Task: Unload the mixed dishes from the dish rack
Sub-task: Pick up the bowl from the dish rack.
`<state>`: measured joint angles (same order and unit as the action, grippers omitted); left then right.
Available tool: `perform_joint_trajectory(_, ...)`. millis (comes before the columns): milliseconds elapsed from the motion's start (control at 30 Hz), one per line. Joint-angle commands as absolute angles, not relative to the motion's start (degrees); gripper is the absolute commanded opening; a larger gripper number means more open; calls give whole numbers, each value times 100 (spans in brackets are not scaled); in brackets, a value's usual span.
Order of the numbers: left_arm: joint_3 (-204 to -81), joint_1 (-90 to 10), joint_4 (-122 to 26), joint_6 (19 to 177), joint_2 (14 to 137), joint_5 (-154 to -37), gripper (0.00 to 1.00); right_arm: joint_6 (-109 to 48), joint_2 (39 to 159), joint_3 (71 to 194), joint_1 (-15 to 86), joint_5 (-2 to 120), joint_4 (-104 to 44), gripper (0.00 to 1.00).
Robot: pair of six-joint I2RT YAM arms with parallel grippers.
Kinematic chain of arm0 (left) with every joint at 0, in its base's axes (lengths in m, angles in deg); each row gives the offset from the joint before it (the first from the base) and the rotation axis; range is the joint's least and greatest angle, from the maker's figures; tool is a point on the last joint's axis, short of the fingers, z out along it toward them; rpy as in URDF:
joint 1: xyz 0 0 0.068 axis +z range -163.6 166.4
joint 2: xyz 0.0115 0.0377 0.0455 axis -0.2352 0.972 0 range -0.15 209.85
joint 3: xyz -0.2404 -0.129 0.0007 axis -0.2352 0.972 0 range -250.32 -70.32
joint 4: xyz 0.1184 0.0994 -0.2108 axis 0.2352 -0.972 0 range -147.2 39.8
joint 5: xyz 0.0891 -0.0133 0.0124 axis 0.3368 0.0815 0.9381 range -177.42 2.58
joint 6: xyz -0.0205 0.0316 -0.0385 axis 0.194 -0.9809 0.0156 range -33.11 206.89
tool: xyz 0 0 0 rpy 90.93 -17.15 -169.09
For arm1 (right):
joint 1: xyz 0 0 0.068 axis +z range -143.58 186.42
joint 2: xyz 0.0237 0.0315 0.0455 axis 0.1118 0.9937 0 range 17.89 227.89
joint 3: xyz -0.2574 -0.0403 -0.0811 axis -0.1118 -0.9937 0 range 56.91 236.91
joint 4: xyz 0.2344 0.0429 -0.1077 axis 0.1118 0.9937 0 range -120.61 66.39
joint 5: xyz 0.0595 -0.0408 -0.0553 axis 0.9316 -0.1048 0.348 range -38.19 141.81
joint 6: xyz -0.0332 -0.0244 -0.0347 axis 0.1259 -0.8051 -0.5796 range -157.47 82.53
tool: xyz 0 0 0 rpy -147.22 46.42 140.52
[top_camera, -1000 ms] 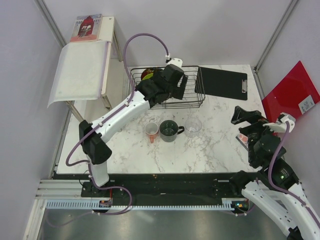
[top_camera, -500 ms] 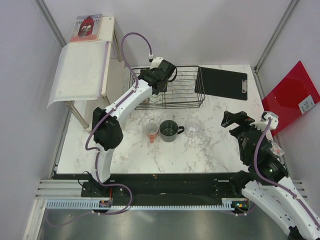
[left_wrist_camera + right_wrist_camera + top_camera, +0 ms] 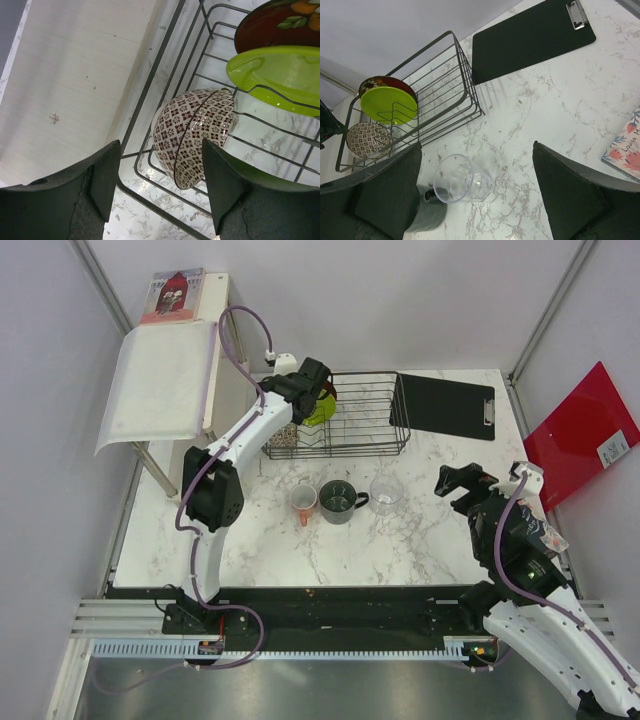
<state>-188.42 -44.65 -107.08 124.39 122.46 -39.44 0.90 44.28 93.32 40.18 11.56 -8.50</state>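
The dish rack (image 3: 360,420) stands at the back of the table. At its left end stand a lime-green plate (image 3: 280,75), a dark red patterned bowl (image 3: 277,22) behind it, and a small pink-white patterned bowl (image 3: 195,135) tilted on its side. My left gripper (image 3: 160,185) hovers open over that bowl, with its fingers on either side and not touching it. An orange-red cup (image 3: 304,502), a dark grey mug (image 3: 338,500) and a clear glass (image 3: 462,177) stand on the table in front of the rack. My right gripper (image 3: 477,195) is open and empty to the right of the glass.
A black clipboard (image 3: 445,405) lies right of the rack. A white shelf stand (image 3: 165,380) stands just left of the rack, close to my left arm. A red folder (image 3: 580,430) leans at the right edge, and a flowered book (image 3: 625,150) lies beside my right arm.
My left arm has swung from the rack's middle to its left end, uncovering the plate, and its jaws have narrowed. My right arm has shifted left toward the glass.
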Motion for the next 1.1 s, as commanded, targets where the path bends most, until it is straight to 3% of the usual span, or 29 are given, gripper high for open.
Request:
perform_joint_trajectory(0, -18889, -4401, -10601, 12653, 12544, -3662, 71, 147, 4522, 9251, 4026, 1288, -1144, 98)
perform_joint_trajectory(400, -18493, -4313, -10179, 12407, 12817, -4137, 44, 94, 4689, 9163, 4034, 1297, -1215, 98)
perform_joint_trajectory(567, -18282, -4313, -10100, 12363, 12685, -4137, 13, 138, 4759, 9093, 4034, 1323, -1294, 98)
perform_joint_trajectory(1067, -17922, -4366, -10126, 12565, 12167, -3583, 2, 121, 4944, 8908, 4034, 1271, -1478, 98)
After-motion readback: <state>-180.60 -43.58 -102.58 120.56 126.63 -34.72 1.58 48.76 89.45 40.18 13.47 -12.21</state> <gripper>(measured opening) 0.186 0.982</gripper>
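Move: The patterned bowl stands on edge in the rack's left end, just under the left fingers: its middle is about 4 cm ahead, 1 cm right and some 8 cm below them. Roughly 5 cm beyond the bowl and 9 cm to its right stands the green plate, with the brown flowered plate about 4 cm behind that and a little left. From the right hand the bowl lies about 27 cm ahead, 42 cm left and 16 cm lower. The left fingers pinch the near rim of the patterned bowl, one pad on each side of the wall: they first sink about 6 cm into the rack's left end while narrowing, then shut on the rim as the hand eases some 2 cm left, tipping down a little and rolling about 10 degrees. The right hand, open and empty, sinks about 3 cm, drifting slightly left. ##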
